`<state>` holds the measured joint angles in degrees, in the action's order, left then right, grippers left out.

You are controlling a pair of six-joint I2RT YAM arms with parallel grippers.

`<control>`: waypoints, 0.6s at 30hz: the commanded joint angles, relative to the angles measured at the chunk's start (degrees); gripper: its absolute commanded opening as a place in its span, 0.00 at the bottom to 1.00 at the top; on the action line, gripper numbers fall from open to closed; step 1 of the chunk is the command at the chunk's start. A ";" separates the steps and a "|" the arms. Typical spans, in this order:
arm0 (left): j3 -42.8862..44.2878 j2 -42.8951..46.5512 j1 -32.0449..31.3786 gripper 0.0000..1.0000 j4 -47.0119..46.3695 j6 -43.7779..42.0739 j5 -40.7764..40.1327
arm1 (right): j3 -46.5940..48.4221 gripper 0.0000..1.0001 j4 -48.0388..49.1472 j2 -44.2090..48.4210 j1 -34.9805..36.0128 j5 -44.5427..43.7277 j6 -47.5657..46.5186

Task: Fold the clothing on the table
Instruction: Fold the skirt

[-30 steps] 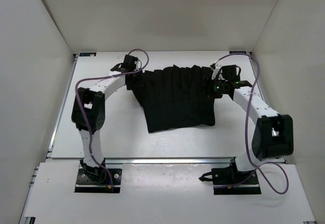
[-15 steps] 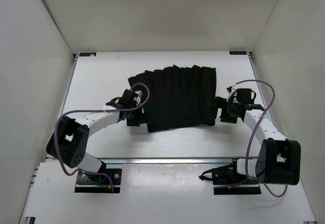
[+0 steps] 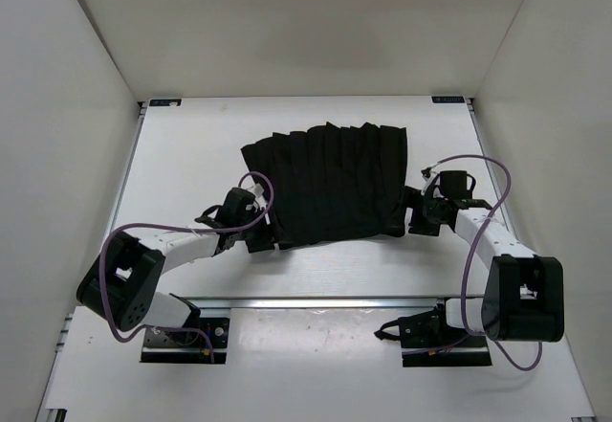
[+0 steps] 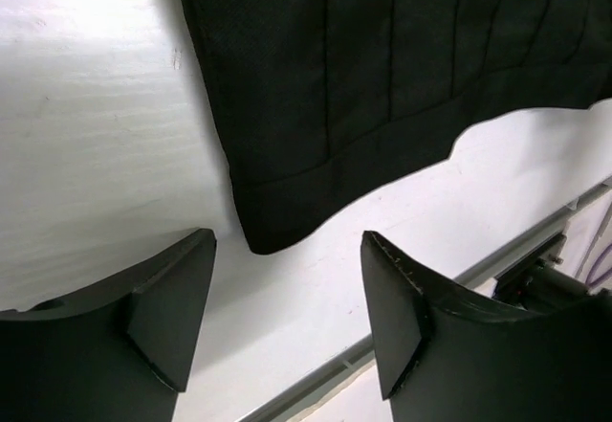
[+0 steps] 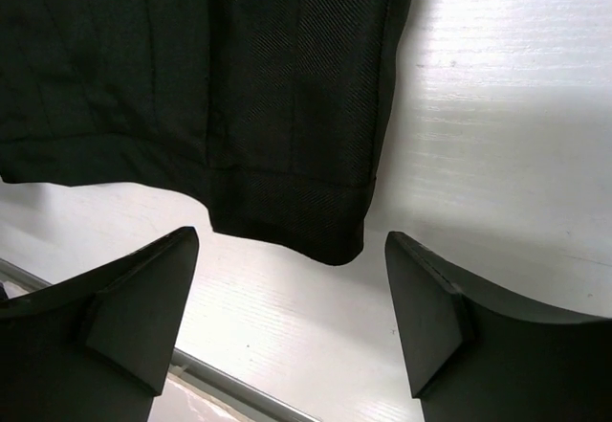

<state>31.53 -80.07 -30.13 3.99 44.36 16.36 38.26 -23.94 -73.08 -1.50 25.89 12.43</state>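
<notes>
The clothing (image 3: pixel 327 185) is a black pleated garment lying flat in the middle of the white table (image 3: pixel 182 154). My left gripper (image 3: pixel 262 237) sits low at the garment's near-left corner. In the left wrist view that corner of the clothing (image 4: pixel 287 192) reaches just between the fingertips of the gripper (image 4: pixel 287 242), which is open and not gripping it. My right gripper (image 3: pixel 415 217) is at the near-right corner. In the right wrist view it (image 5: pixel 292 235) is open, and the clothing (image 5: pixel 287 154) has its hem corner reaching just between the fingertips, ungripped.
A metal rail (image 3: pixel 325 300) runs along the table's near edge, close behind both grippers, and shows in the wrist views as the rail (image 4: pixel 516 250) and the rail (image 5: pixel 225 384). White walls enclose the table on three sides. Purple cables (image 3: pixel 478 231) loop from both arms.
Both arms have drawn back from the garment's far corners to its near corners. Both grippers have opened wider. The garment lies released and flat.
</notes>
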 commanded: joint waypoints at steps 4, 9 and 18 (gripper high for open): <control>-3.22 0.62 -1.86 0.66 -4.85 3.36 -1.24 | -1.61 0.70 2.67 -1.27 0.79 -0.22 1.03; -4.81 1.49 -2.30 0.55 -6.36 4.95 -3.97 | -2.40 0.58 2.94 -1.89 1.06 -0.58 1.46; -6.04 1.94 -1.60 0.47 -6.80 5.12 -6.78 | -1.79 0.51 3.38 -2.85 0.80 -0.49 0.93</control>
<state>26.52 -79.15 -32.03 -3.31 49.71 12.62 35.94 -22.57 -75.16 -0.80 25.54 13.54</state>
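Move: The skirt's near left corner lies about 2 cm right of the left hand, level with it ahead and some 2 cm below; the skirt's far left corner is roughly 22 cm ahead and 6 cm left of that hand. For the right hand, the near right corner is level ahead, about 2 cm left and 3 cm below, with the far right corner some 23 cm ahead and 1 cm left of the hand. The skirt's two near corners are straddled between the fingers as both hands settle down and the fingers close part-way, well short of shut. The right hand sinks about 2 cm while drawing back about 1 cm; the left sinks about 1 cm, drifts slightly back and right, then returns most of that rightward drift, turning slightly counter-clockwise. No pinch is made yet. ##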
